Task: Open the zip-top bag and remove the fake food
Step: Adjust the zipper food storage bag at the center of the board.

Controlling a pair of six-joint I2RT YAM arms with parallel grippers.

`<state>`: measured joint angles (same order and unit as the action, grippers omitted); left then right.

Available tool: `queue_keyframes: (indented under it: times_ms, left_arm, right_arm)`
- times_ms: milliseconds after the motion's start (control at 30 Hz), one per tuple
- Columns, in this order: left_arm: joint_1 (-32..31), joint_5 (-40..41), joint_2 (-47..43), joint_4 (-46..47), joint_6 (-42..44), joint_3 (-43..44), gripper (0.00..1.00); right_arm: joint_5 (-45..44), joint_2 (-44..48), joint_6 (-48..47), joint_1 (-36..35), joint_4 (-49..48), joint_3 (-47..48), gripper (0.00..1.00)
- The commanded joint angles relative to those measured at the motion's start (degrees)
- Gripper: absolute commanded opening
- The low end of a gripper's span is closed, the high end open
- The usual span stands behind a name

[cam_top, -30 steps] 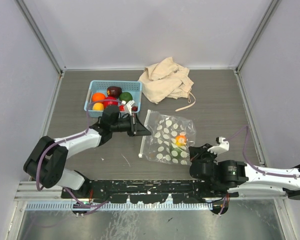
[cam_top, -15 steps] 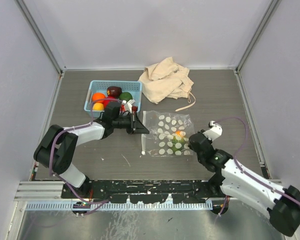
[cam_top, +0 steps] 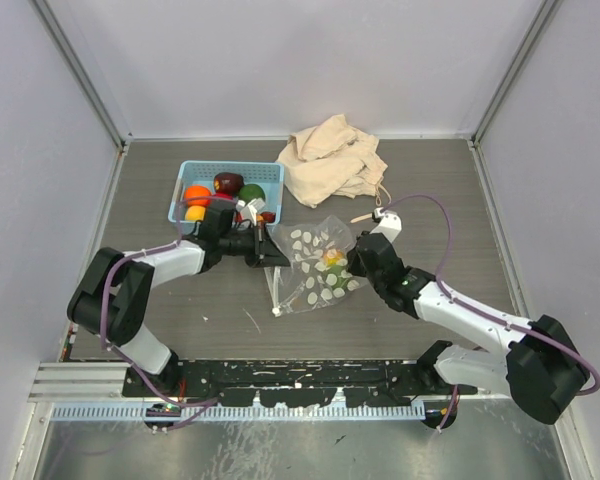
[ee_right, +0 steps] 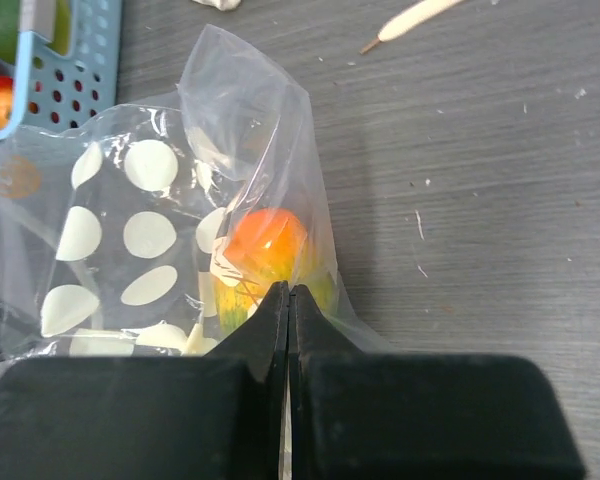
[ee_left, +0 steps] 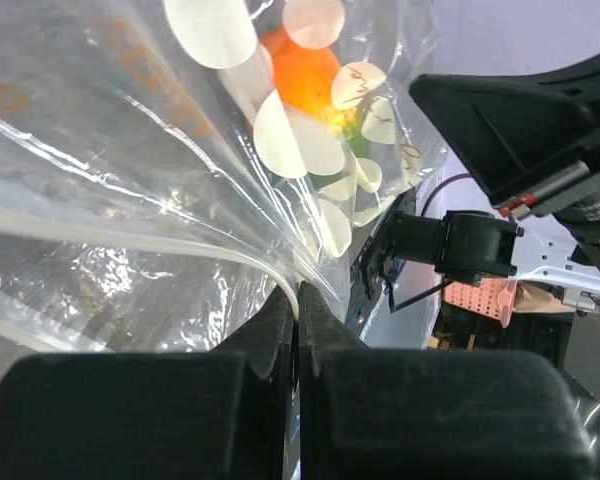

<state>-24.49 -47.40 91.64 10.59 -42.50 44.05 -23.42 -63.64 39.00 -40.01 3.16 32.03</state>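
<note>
The zip-top bag [cam_top: 310, 262], clear with white dots, hangs bunched and lifted between my two grippers. My left gripper [cam_top: 278, 257] is shut on its left edge, and in the left wrist view the left gripper [ee_left: 298, 300] pinches the plastic by the white zip strip [ee_left: 130, 238]. My right gripper [cam_top: 352, 262] is shut on the bag's right side; in the right wrist view the right gripper [ee_right: 289, 290] clamps the film just below the fruit. Inside the bag sits fake food [ee_right: 267, 243], orange over yellow-green, showing as fake food [cam_top: 332, 260] from above and fake food [ee_left: 305, 75] from the left wrist.
A light blue basket [cam_top: 230, 167] holding several plastic fruits [cam_top: 227, 183] stands right behind my left gripper. A beige cloth drawstring bag [cam_top: 332, 160] lies at the back, with its cord end [ee_right: 420, 15] near the zip-top bag. Grey walls enclose the table.
My right arm has swung from the near right edge up to the middle, carrying the bag's right side back and left. The bag went from held stretched out to lower and more bunched.
</note>
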Motion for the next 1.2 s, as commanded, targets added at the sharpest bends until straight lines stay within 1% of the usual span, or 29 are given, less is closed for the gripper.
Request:
queue_keyframes:
  times_ms: [0, 167, 367, 500, 600, 733, 767, 800, 833, 867, 933, 1033, 1167]
  left_arm:
    - [0.92, -1.95, 0.02, 1.50, 0.41, 1.02, 0.00]
    - [1.07, -1.48, -1.11, 2.16, -0.10, 0.09, 0.00]
    - [1.16, -2.01, 0.07, 4.01, -1.32, -0.58, 0.00]
    - [1.19, -2.21, 0.25, 5.26, -2.03, -1.15, 0.00]
    - [1.65, -2.14, 0.60, 4.92, -1.36, -1.42, 0.00]
    - [2.07, -2.49, 1.98, 5.85, -0.59, -1.83, 0.00]
    - [2.20, -3.08, 2.39, 7.13, -0.88, -2.23, 0.03]
    - [2.31, -3.41, 2.62, 8.14, -1.13, -2.59, 0.08]
    - [2.57, -3.43, 2.78, 8.69, -1.13, -3.17, 0.18]
    - [2.79, -3.41, 2.59, 9.01, -0.84, -3.71, 0.25]
    - [3.36, -2.88, 1.27, 9.05, -0.09, -5.13, 0.34]
    - [4.28, -0.63, -1.40, 7.35, 1.65, -7.13, 0.44]
    - [5.16, 4.17, -6.55, 4.67, 3.26, -10.18, 0.51]
  right_arm:
    - [2.31, 1.21, -3.38, 0.06, -3.51, 3.12, 0.01]
    - [4.81, 3.84, -3.36, 0.09, -3.76, 3.31, 0.01]
    - [13.01, 2.69, -4.38, -0.12, -7.20, 3.53, 0.01]
    - [11.56, 2.22, -4.19, -0.13, -8.08, 3.35, 0.01]
    - [7.52, 3.07, -4.37, -0.11, -6.96, 3.16, 0.01]
    - [7.01, 5.38, -5.21, -0.07, -6.25, 3.63, 0.01]
    - [6.23, 5.31, -5.40, -0.05, -5.82, 3.61, 0.01]
    - [5.40, 4.77, -5.61, 0.01, -5.04, 3.58, 0.01]
    - [4.78, 4.16, -5.71, 0.03, -4.27, 3.53, 0.01]
    - [4.71, 3.40, -5.56, 0.21, -3.62, 3.34, 0.01]
    - [4.85, 2.26, -4.92, 0.31, -3.17, 2.58, 0.01]
    - [4.50, 1.21, -4.23, 0.45, -3.93, 0.54, 0.01]
    - [4.45, 0.51, -4.17, 0.55, -4.02, -0.05, 0.01]
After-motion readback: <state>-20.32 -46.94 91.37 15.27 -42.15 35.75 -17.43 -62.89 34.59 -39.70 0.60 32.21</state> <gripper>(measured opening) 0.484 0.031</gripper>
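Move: Both hands already hold the zip-top bag: the left one its mouth rim, the right one its far end. The bag's middle is about 6 cm right of the left hand, level with it in reach, and some 4 cm lower; the food inside is 11 cm right, 1 ahead. The mouth's near corner is 9 cm back, 1 left; the blue basket 15 ahead, 12 left. From the right hand, the bag's middle is 8 cm left, 1 ahead. Keep the left gripper almost still, pinching the bag's rim, while the right hand holds its end and lifts it about 3 cm up and left, turning some 10 degrees counter-clockwise, then eases right and lowers most of the way. Late on, open the left fingers about halfway to let go, sinking about 3 cm and drawing left, away from the bag's middle. ##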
